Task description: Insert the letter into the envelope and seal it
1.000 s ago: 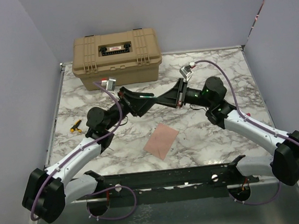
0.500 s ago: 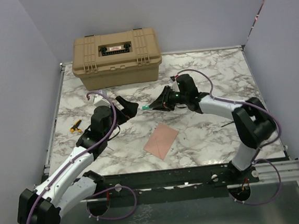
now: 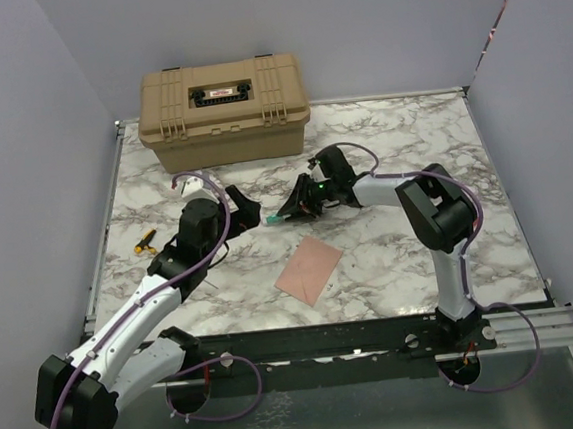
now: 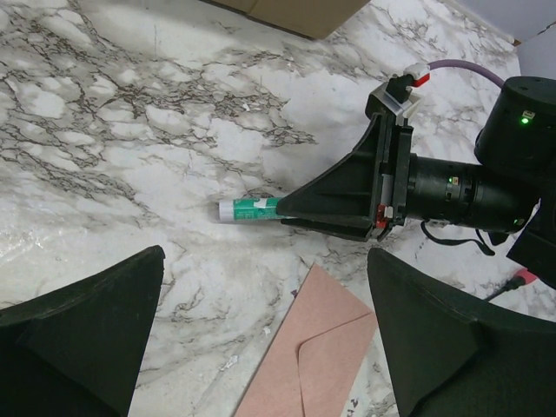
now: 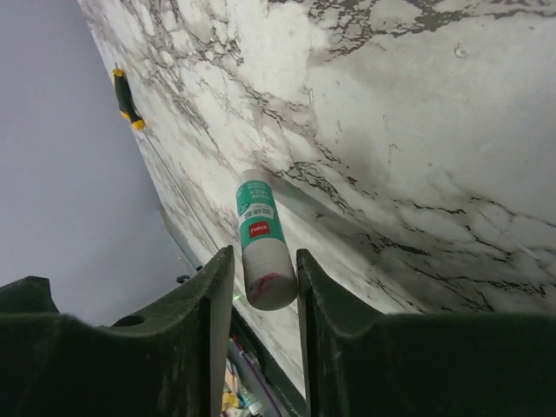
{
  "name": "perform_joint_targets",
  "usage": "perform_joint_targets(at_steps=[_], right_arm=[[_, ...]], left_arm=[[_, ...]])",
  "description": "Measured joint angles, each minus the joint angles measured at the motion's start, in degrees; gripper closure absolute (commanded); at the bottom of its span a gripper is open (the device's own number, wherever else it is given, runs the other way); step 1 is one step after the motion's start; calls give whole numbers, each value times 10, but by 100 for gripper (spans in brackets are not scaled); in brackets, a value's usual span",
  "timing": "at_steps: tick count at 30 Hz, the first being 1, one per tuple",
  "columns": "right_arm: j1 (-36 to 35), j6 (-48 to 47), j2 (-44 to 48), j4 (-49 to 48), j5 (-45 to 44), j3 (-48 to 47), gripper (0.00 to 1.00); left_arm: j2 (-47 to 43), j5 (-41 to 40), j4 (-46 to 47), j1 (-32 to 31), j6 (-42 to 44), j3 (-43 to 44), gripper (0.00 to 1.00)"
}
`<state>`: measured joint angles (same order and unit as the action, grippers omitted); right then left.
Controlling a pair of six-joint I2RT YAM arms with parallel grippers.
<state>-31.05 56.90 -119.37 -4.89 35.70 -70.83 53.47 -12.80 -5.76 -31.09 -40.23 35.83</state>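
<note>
The pinkish-brown envelope [image 3: 309, 269] lies flat on the marble table, flap folded down; its flap side shows in the left wrist view [image 4: 323, 358]. The letter is not in view. My right gripper [image 3: 292, 212] is opening around a green-and-white glue stick [image 5: 258, 233], low over the table just beyond the envelope's far corner. The stick pokes out of its fingers toward the left [image 4: 248, 209]. My left gripper [image 3: 249, 215] is open and empty, a short way left of the glue stick, looking down at the envelope's far end.
A closed tan toolbox [image 3: 222, 110] stands at the back of the table. A small yellow-and-black tool [image 3: 145, 243] lies near the left edge and also shows in the right wrist view [image 5: 128, 97]. Grey walls enclose the table.
My right gripper has moved left and down toward the table with the glue stick, and its arm has folded in. My left gripper has drawn back and lowered. The envelope has not moved.
</note>
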Motion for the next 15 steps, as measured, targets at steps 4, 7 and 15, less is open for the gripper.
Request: perform_joint_targets(at_steps=[4, 7, 15], right_arm=[[0, -5, 0, 11, -3, -5, 31], [0, -10, 2, 23, -10, -3, 28], [0, -38, 125, 85, -88, 54, 8]], left_arm=[[0, 1, -2, 0, 21, 7, 1], [2, 3, -5, 0, 35, 16, 1], [52, 30, -66, 0, 109, 114, 1]])
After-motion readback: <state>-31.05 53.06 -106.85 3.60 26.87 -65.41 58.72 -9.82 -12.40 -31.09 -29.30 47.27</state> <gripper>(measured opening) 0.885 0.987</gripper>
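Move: The glue stick lies with its middle some 3 cm to the left of the right gripper and 2 cm below it, its right-hand end still between the fingers just above the table. From the right gripper, the envelope lies about 14 cm back and 3 cm right, some 4 cm below; the toolbox stands roughly 22 cm ahead and 11 cm left. From the left gripper, the stick is about 5 cm ahead, 9 cm right and 14 cm down. Open the right gripper almost fully to let go of the glue stick, holding nearly still at first, then back the fingers off its end to the right and up, about 3 cm each way, also drawing back a little. Meanwhile lift the empty left gripper about 3.5 cm, still wide open, with a slight reach forward. ##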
